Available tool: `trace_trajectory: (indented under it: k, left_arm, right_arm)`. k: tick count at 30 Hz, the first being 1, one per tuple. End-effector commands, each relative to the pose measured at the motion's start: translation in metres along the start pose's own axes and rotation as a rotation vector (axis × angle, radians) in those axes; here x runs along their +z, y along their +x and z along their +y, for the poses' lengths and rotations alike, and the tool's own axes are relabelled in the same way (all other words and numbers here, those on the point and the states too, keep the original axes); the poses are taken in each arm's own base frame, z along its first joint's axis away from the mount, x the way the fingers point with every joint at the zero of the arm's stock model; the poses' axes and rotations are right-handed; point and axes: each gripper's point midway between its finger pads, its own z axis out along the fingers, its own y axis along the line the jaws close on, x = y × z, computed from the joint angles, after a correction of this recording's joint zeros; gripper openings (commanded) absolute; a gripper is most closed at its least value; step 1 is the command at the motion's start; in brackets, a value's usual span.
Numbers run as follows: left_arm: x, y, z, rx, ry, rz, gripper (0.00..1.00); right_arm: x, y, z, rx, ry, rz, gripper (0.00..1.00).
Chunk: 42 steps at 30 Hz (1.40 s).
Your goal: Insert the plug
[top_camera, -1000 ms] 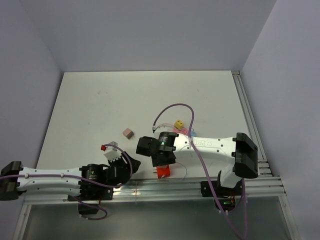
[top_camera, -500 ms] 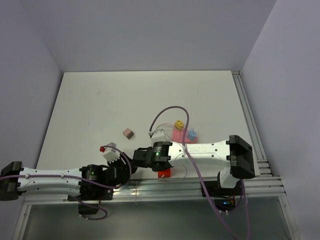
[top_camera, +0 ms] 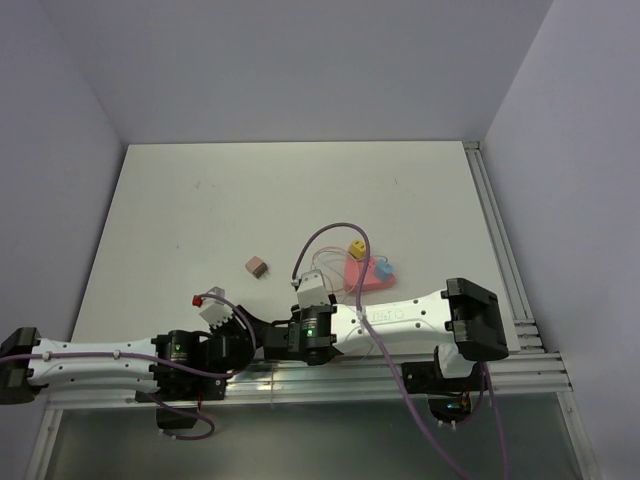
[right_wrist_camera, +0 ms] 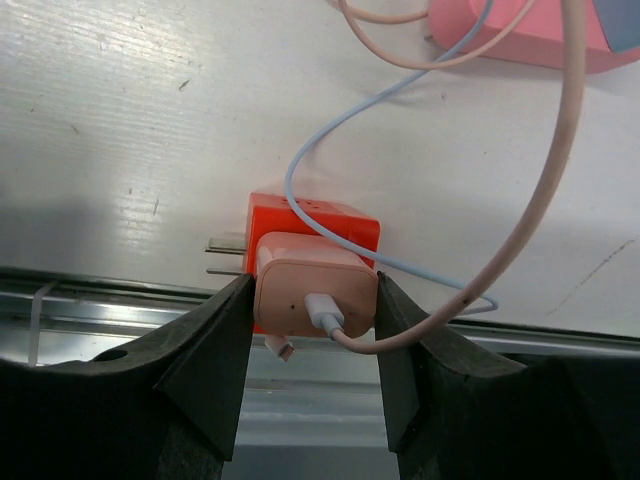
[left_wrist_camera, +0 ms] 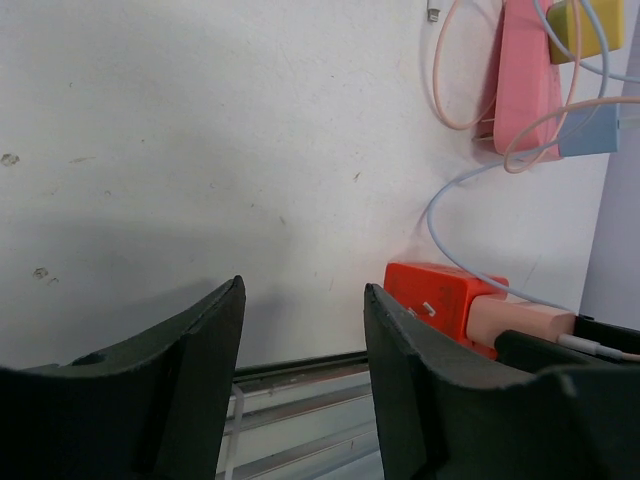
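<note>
My right gripper (right_wrist_camera: 313, 300) is shut on a pink plug (right_wrist_camera: 290, 285) with a pink cable in its back. The plug's front sits against an orange adapter block (right_wrist_camera: 330, 222) whose two metal prongs stick out to the left. In the left wrist view the orange block (left_wrist_camera: 440, 295) and pink plug (left_wrist_camera: 515, 322) lie just right of my left gripper (left_wrist_camera: 304, 290), which is open with only table between its fingers. From above, the left gripper (top_camera: 225, 328) and right gripper (top_camera: 272, 336) nearly meet at the near edge, and the block is hidden under them.
A pink power strip (top_camera: 362, 275) with a yellow plug (top_camera: 354, 247), a blue plug (top_camera: 383, 270) and looping cables lies behind the right arm. A small brown block (top_camera: 257, 266) sits further left. A metal rail (top_camera: 330, 372) runs along the near edge.
The right arm has turned and dipped slightly at the pink plug and orange block, which the arms now hide from above. The left gripper's jaws narrowed slightly.
</note>
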Motion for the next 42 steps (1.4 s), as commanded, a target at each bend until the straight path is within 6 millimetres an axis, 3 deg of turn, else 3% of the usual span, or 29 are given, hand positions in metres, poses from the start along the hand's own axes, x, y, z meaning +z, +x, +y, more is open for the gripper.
trace_trajectory:
  k: [1, 6, 16, 18, 21, 24, 25, 27, 28, 29, 31, 34, 37, 38, 40, 41, 42]
  left_arm:
    - [0.000, -0.007, 0.006, -0.031, -0.017, -0.026, 0.56]
    - [-0.001, -0.008, 0.008, -0.036, -0.028, -0.031, 0.55]
    - [-0.007, -0.016, 0.005, -0.032, -0.043, -0.046, 0.55]
    - [-0.007, -0.016, 0.005, -0.029, -0.042, -0.047, 0.55]
    - [-0.007, -0.018, 0.003, -0.018, -0.044, -0.055, 0.57]
    - [-0.009, -0.021, 0.000, -0.012, -0.044, -0.063, 0.60]
    - [-0.010, -0.022, -0.001, -0.010, -0.043, -0.063, 0.61]
    - [-0.011, -0.022, -0.005, 0.009, -0.028, -0.058, 0.77]
    - [-0.012, -0.020, -0.007, 0.017, -0.021, -0.048, 0.83]
    - [-0.013, -0.020, -0.009, 0.017, -0.011, -0.040, 0.94]
    - [-0.014, -0.016, -0.018, 0.039, 0.021, -0.020, 0.99]
    - [-0.017, -0.011, -0.029, 0.077, 0.068, 0.009, 1.00]
    - [-0.019, -0.006, -0.042, 0.157, 0.128, 0.032, 0.99]
    - [-0.022, -0.001, -0.061, 0.153, 0.197, 0.054, 0.99]
    - [-0.025, 0.004, -0.078, 0.272, 0.284, 0.063, 1.00]
    - [-0.025, 0.007, -0.088, 0.335, 0.315, 0.058, 1.00]
    - [-0.025, 0.009, -0.092, 0.369, 0.323, 0.061, 1.00]
  right_arm:
    - [0.031, 0.062, -0.004, -0.059, 0.056, 0.187, 0.00]
    - [0.051, 0.095, 0.008, -0.060, 0.018, 0.245, 0.00]
    - [0.071, 0.115, 0.011, -0.073, 0.010, 0.226, 0.00]
    - [0.067, 0.103, 0.010, -0.059, 0.016, 0.182, 0.00]
    - [0.050, 0.060, 0.013, -0.043, -0.003, 0.056, 0.00]
    - [0.031, 0.015, 0.019, -0.020, -0.054, -0.016, 0.12]
    - [0.029, 0.006, 0.018, -0.015, -0.064, -0.026, 0.26]
    - [0.025, -0.014, 0.016, -0.008, -0.109, -0.041, 0.43]
    - [0.025, -0.017, 0.014, -0.005, -0.125, -0.044, 0.66]
    - [0.023, -0.030, 0.013, 0.017, -0.163, -0.060, 0.71]
    - [0.022, -0.032, 0.010, 0.024, -0.190, -0.052, 0.82]
    - [0.010, -0.036, 0.006, 0.030, -0.258, -0.049, 0.90]
    - [-0.010, -0.039, 0.000, 0.061, -0.347, -0.049, 0.91]
    - [-0.025, -0.045, -0.009, 0.103, -0.389, -0.065, 0.91]
    - [-0.043, -0.043, -0.021, 0.126, -0.452, -0.065, 0.90]
    - [-0.066, -0.052, -0.032, 0.171, -0.540, -0.103, 0.90]
    - [-0.076, -0.052, -0.038, 0.187, -0.583, -0.114, 0.90]
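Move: The right fingers already hold the peach plug against the red adapter's sockets, with the adapter's middle about 4 cm below and 1 cm ahead of the hand. The pink socket block stands about 16 cm ahead of that hand and 9 cm to its right; its blue plug is some 17 cm ahead and 12 cm right, its yellow plug 21 cm ahead and 7 cm right. From the left hand, the adapter lies about 11 cm to the right, 1 cm back and slightly lower. Still gripping the peach plug against the red adapter, the right hand bears down about 1 cm, then pushes some 4 cm forward, its fingers first tipping outward and then back. It opens, comes free and rises about 7 cm while drawing back and rolling its left side up. The left hand, empty, opens wide, then shifts 2–3 cm right and about 3 cm up, turning clockwise some 15 degrees. ##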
